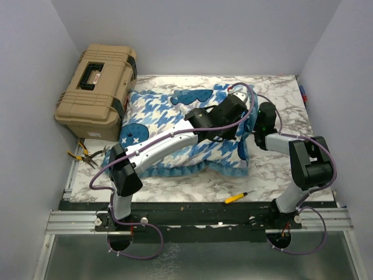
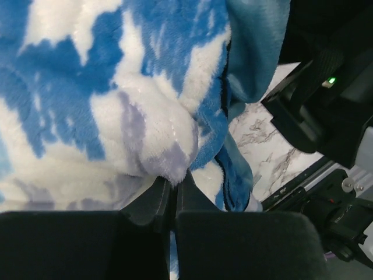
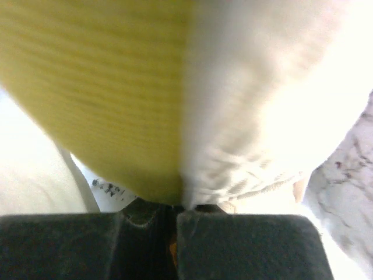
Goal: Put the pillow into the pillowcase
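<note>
The blue-and-white houndstooth pillowcase (image 1: 154, 119) lies bunched across the middle of the marble table (image 1: 280, 178). My left arm (image 1: 169, 143) reaches over it towards its right end. In the left wrist view the left gripper (image 2: 173, 185) is shut on a plush fold of the pillowcase (image 2: 145, 134). The right arm (image 1: 309, 160) bends in to that same right end. In the right wrist view the right gripper (image 3: 175, 207) is shut on the pillow (image 3: 250, 105), pinching it where its mustard-yellow band (image 3: 99, 87) meets the cream fabric. From above, the pillow is hidden under the pillowcase and arms.
A tan toolbox (image 1: 96, 90) stands at the back left of the table. Yellow-handled pliers (image 1: 81, 154) lie in front of it. A yellow screwdriver (image 1: 240, 196) rests near the table's front edge. The right arm's black body (image 2: 326, 87) sits close beside the left gripper.
</note>
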Controlling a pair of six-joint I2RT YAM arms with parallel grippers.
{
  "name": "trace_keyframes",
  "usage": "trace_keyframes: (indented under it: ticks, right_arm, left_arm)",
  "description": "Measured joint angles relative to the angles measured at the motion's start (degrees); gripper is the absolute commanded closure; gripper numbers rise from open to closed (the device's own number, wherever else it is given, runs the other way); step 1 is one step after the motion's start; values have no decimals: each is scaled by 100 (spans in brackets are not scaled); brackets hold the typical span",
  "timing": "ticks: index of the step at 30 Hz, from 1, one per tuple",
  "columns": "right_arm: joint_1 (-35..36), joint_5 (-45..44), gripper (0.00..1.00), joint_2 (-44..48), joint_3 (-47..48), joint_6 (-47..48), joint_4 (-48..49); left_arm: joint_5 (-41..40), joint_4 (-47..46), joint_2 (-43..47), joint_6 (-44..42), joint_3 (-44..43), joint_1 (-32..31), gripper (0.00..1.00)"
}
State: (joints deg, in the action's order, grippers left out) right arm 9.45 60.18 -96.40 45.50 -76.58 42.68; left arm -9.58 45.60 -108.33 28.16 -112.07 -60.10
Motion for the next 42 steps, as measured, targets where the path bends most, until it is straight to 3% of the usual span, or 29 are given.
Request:
trace_keyframes:
  ticks: [7, 13, 17, 23, 30, 36, 42]
  right_arm:
    - [855, -494, 100, -348, -490, -960, 1401]
    - [962, -627, 100, -439, -647, -1182, 1521]
    - [905, -658, 100, -70, -83, -549, 299]
    - [417, -1211, 100, 1005, 1725, 1093, -2719]
    - [-420, -2994, 100, 1956, 3873, 3038, -5525]
    - [-557, -4719, 100, 2004, 5554, 4380, -6651]
    - [-389, -4798, 100, 1790, 6708, 4863, -6926]
  left_arm:
    - [50, 214, 33, 210, 197, 74, 100]
    - [243, 286, 136, 350, 382, 151, 100]
    - [273, 203, 227, 374, 260, 256, 100]
    - [485, -225, -2, 542, -1080, 431, 100]
    - [1576, -2203, -890, 1729, -2503, 428, 100]
    - [2127, -4277, -1473, 2702, -2977, 431, 100]
    - [2365, -5668, -1493, 2970, -2796, 417, 100]
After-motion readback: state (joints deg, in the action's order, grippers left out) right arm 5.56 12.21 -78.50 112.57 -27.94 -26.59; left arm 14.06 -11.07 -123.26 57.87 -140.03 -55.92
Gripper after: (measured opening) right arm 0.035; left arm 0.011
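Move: My right fingers already grip the pillow inside the pillowcase mouth; its blue hem stands about 6 cm to their right. My left fingers already pinch the case beside it, the mouth some 6 cm to their right and 2 cm farther out. The case's middle lies roughly 18 cm left, 8 cm ahead and 12 cm below my left hand. The screwdriver lies about 20 cm back from that hand, level sideways and 14 cm down. I dip both hands a couple of centimetres, my right drawing about 5 cm left, then heave pillow and case fast upward, over 30 cm, and to the right, both grips kept shut. My left hand rolls some 75 degrees until its fingers point right and slightly up, while my right fingers swing from pointing left to pointing forward. ##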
